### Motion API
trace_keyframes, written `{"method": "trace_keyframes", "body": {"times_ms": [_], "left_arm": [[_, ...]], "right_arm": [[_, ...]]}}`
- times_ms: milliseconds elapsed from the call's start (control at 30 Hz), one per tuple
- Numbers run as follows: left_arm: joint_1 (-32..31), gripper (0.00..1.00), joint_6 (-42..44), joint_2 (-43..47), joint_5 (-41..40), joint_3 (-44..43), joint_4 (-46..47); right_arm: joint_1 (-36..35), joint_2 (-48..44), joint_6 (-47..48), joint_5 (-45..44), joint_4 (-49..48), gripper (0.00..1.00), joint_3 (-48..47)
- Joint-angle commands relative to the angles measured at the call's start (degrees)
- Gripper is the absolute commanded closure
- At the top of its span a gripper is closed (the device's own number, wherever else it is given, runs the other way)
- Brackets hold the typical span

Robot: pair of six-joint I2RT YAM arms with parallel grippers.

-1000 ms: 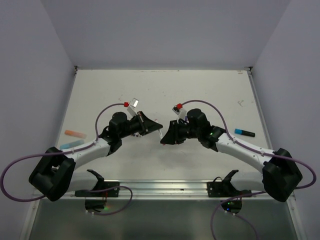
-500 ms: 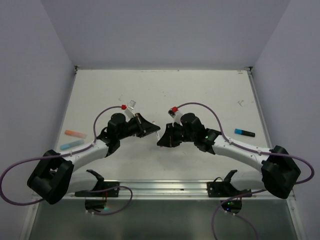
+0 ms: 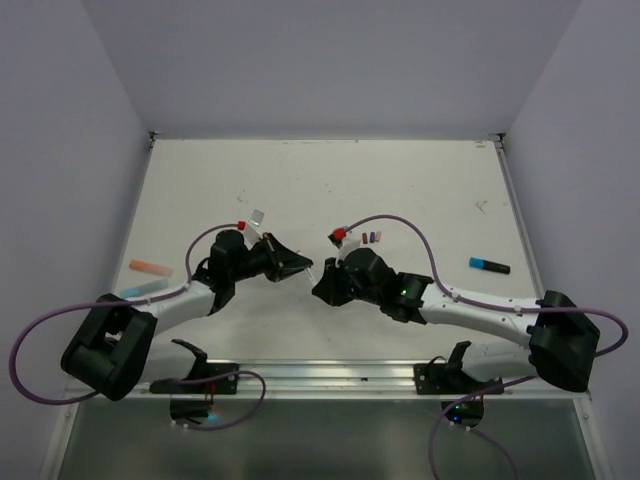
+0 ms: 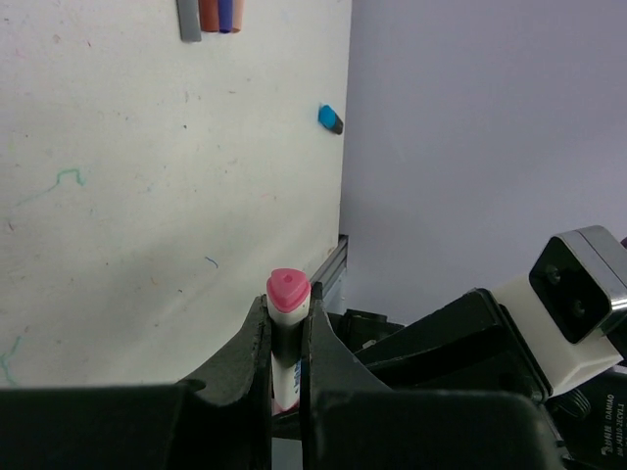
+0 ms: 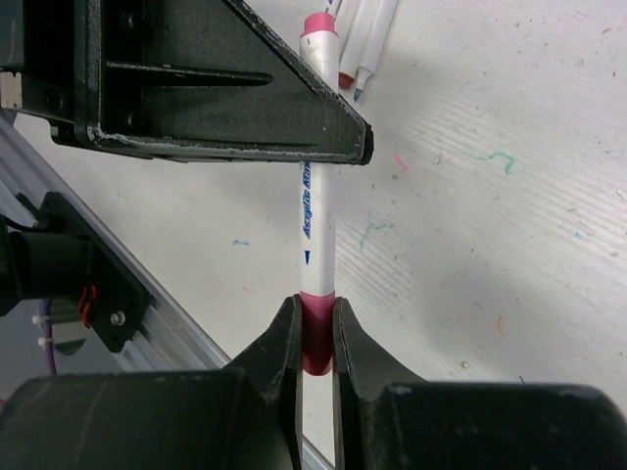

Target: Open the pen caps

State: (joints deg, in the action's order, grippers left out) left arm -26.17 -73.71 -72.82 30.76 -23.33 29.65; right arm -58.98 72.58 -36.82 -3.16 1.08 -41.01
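A white pen (image 5: 315,225) with blue lettering spans the gap between my two grippers above the table. My left gripper (image 4: 286,313) is shut on its barrel, and the pen's pink back end (image 4: 288,290) sticks out past the fingertips. My right gripper (image 5: 315,313) is shut on the pink pen cap (image 5: 316,343) at the other end; the cap still sits on the barrel. In the top view the left gripper (image 3: 303,267) and right gripper (image 3: 320,283) meet at the table's middle. Loose grey, dark red and purple pen caps (image 4: 209,14) lie side by side further back, also seen as tiny caps (image 3: 369,237).
A blue-capped black marker (image 3: 488,265) lies at the right. An orange marker (image 3: 150,267) and a pale blue marker (image 3: 140,290) lie at the left. Uncapped white pens (image 5: 358,39) rest on the table beyond the left gripper. A metal rail (image 3: 320,375) runs along the near edge.
My right arm has shifted only slightly and its jaws have closed on the pink cap. The left arm shifted slightly left and down with the pen.
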Motion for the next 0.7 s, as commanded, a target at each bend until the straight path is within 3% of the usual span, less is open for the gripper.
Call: {"method": "trace_keyframes", "body": {"times_ms": [0, 233, 367, 533, 600, 667], "left_arm": [[4.81, 1.00, -4.51, -0.74, -2.82, 0.22, 12.09], [6.66, 1.00, -9.43, -7.24, 6.76, 1.44, 35.18], [6.92, 1.00, -10.13, -7.60, 7.03, 1.36, 38.89], [8.15, 1.00, -17.60, -10.85, 7.99, 2.85, 52.93], [8.77, 1.00, -20.05, -12.60, 8.52, 3.47, 56.55], [9.12, 1.00, -19.89, -12.79, 8.96, 3.56, 56.93]], "right_arm": [[-1.14, 0.72, 3.94, -4.32, 15.97, 1.00, 1.73], [-0.96, 3.00, 3.08, 19.30, 2.37, 1.00, 3.40], [-0.70, 8.01, -1.67, 33.53, -7.56, 1.00, 5.24], [0.09, 9.60, -11.76, 41.65, -28.37, 1.00, 11.91], [0.18, 9.69, -13.62, 42.36, -31.57, 1.00, 12.80], [0.18, 8.64, -11.71, 40.26, -26.60, 1.00, 11.49]]}}
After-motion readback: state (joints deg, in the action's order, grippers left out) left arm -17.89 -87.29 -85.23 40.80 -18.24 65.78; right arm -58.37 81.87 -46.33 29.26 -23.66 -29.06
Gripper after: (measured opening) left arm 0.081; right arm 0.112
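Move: The last pen's pink cap is already between my right fingertips. From my left hand, which grips the barrel, it is about 6 cm back, 2 cm to the right and 2 cm lower; so the barrel grip lies 6 cm ahead, 2 cm left and 2 cm above my right hand. On the table, the row of removed caps is roughly 14 cm ahead and 15 cm right of my left hand, the uncapped pens some 8 cm ahead and 11 cm left, both about 13 cm below. I hold the barrel shut in my left fingers and pull the pinched cap away from it with my right. My right hand first creeps about 3 cm left, then sweeps quickly back towards my base, about 9 cm in all and 4 cm down, twisting some 30 degrees; my left hand kicks up and forward a few centimetres at the end. ##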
